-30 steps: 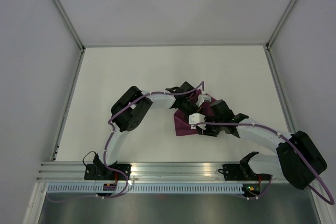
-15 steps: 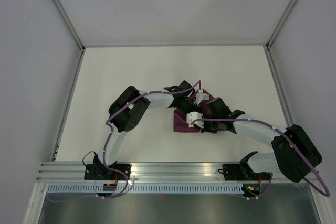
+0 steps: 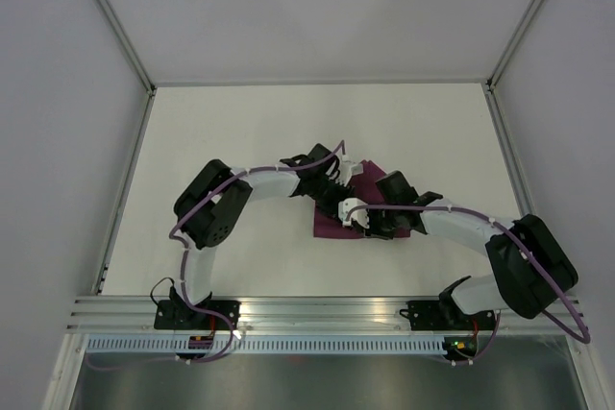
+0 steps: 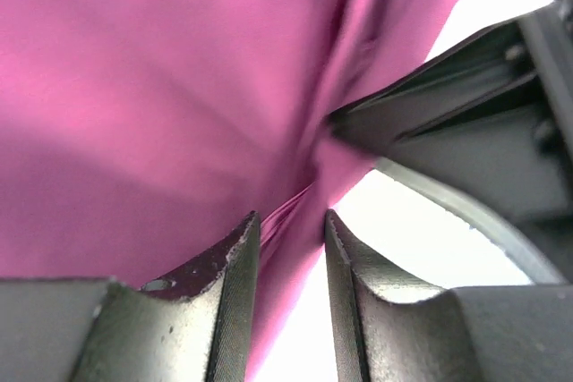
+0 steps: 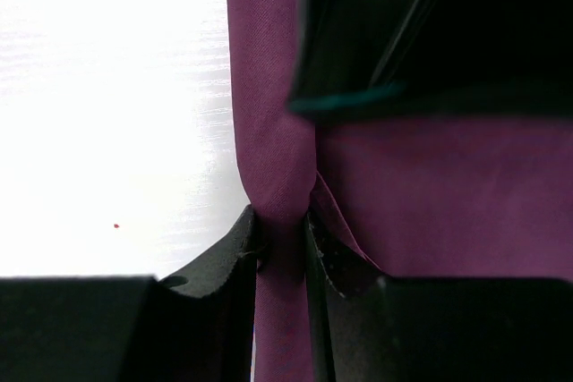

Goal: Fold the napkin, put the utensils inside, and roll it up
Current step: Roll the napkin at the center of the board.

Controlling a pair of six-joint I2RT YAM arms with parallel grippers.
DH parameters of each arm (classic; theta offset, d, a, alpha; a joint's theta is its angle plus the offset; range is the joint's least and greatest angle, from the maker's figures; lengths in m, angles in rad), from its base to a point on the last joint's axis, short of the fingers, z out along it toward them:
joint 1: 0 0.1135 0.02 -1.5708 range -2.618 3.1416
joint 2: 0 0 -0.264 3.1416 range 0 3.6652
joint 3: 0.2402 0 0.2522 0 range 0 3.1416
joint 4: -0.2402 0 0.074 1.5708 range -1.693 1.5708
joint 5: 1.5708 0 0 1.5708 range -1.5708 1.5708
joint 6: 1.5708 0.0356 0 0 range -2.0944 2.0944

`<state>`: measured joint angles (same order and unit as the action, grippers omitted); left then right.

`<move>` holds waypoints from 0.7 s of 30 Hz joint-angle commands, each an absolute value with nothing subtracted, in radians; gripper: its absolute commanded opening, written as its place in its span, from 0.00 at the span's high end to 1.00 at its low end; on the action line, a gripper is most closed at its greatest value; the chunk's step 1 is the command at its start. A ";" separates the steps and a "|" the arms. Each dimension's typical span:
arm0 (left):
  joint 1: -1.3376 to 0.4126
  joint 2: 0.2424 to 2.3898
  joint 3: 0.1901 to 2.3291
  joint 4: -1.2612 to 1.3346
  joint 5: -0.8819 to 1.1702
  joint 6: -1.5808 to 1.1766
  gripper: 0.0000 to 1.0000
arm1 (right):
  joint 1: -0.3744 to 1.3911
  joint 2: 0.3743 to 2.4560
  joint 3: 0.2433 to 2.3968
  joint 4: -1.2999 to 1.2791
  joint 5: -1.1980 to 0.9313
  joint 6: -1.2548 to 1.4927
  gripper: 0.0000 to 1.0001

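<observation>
The plum-purple napkin [image 3: 330, 226] lies bunched at mid-table, mostly under both grippers. In the right wrist view a rolled edge of the napkin [image 5: 269, 131] runs straight into my right gripper [image 5: 282, 219], whose jaws are shut on it. In the left wrist view my left gripper [image 4: 291, 221] is open, and a loose fold of the napkin [image 4: 161, 87] lies between its fingers with a gap on the right side. From above, the left gripper [image 3: 333, 182] sits at the napkin's left side and the right gripper [image 3: 348, 215] at its near right. The utensils are hidden.
White tabletop [image 3: 240, 132] stretches all round the napkin, bounded by grey walls and metal frame rails [image 3: 130, 180]. The other arm's dark body [image 4: 466, 123] crowds the right of the left wrist view. The aluminium base rail [image 3: 317, 309] runs along the near edge.
The left gripper has opened and let go of the cloth. The right gripper has closed on the napkin's rolled edge. Both arms have shifted left, and the napkin lies slightly higher in the top view.
</observation>
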<state>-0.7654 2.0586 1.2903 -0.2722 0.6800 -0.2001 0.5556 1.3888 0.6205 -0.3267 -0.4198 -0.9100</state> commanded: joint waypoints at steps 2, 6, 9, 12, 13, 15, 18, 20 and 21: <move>-0.689 1.948 1.220 -0.278 0.471 -0.275 0.59 | 0.514 1.450 0.650 -0.462 -0.439 -0.942 0.97; -0.663 1.847 1.160 -0.229 0.367 -0.295 0.60 | 0.479 1.515 0.702 -0.530 -0.491 -0.972 0.97; -0.657 1.747 1.086 -0.148 0.290 -0.299 0.60 | 0.446 1.571 0.755 -0.596 -0.540 -1.006 0.97; -0.657 1.631 0.990 -0.062 0.210 -0.292 0.60 | 0.408 1.646 0.825 -0.682 -0.592 -1.054 0.98; -0.655 1.562 0.959 0.024 0.198 -0.284 0.60 | 0.391 1.667 0.865 -0.707 -0.615 -1.066 0.98; -0.657 1.498 0.865 0.107 0.170 -0.256 0.60 | 0.371 1.733 0.905 -0.776 -0.641 -1.101 0.98; -0.673 1.396 0.747 0.260 0.156 -0.192 0.60 | 0.345 1.824 0.988 -0.865 -0.673 -1.144 0.98; -0.702 1.347 0.683 0.343 0.106 -0.114 0.60 | 0.334 1.892 1.048 -0.931 -0.692 -1.166 0.98; -0.748 1.335 0.666 0.366 0.082 -0.079 0.60 | 0.330 1.916 1.069 -0.955 -0.699 -1.187 0.98</move>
<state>-0.6834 1.3838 0.7258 0.1734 0.1764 -0.2024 0.3454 1.8080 1.0454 -0.8257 -0.7155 -1.0752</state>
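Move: The right hand already pinches the napkin roll. The roll's middle lies about 6 cm to its left, level fore and aft, and the napkin's far corner some 17 cm ahead and 4 cm left. The left hand, open and low at the roll, has that same middle about 5 cm to its right and 1 cm below; the roll's left end is some 6 cm to its left, and the far corner about 16 cm ahead and 7 cm right. Keeping its pinch on the roll, the right hand turns about 25 to 30 degrees, the top of the hand tipping forward and the fingertips swinging back towards the base, while creeping barely 1.5 cm forward to roll the napkin away from the base. Meanwhile the left hand, fingers staying open, pulls away from the roll, sweeping low to the left and forward at first, then climbing steeply, about 10 cm left, 6 cm forward and 10 cm up in all, as it swings counter-clockwise and its fingers tip further upward. ##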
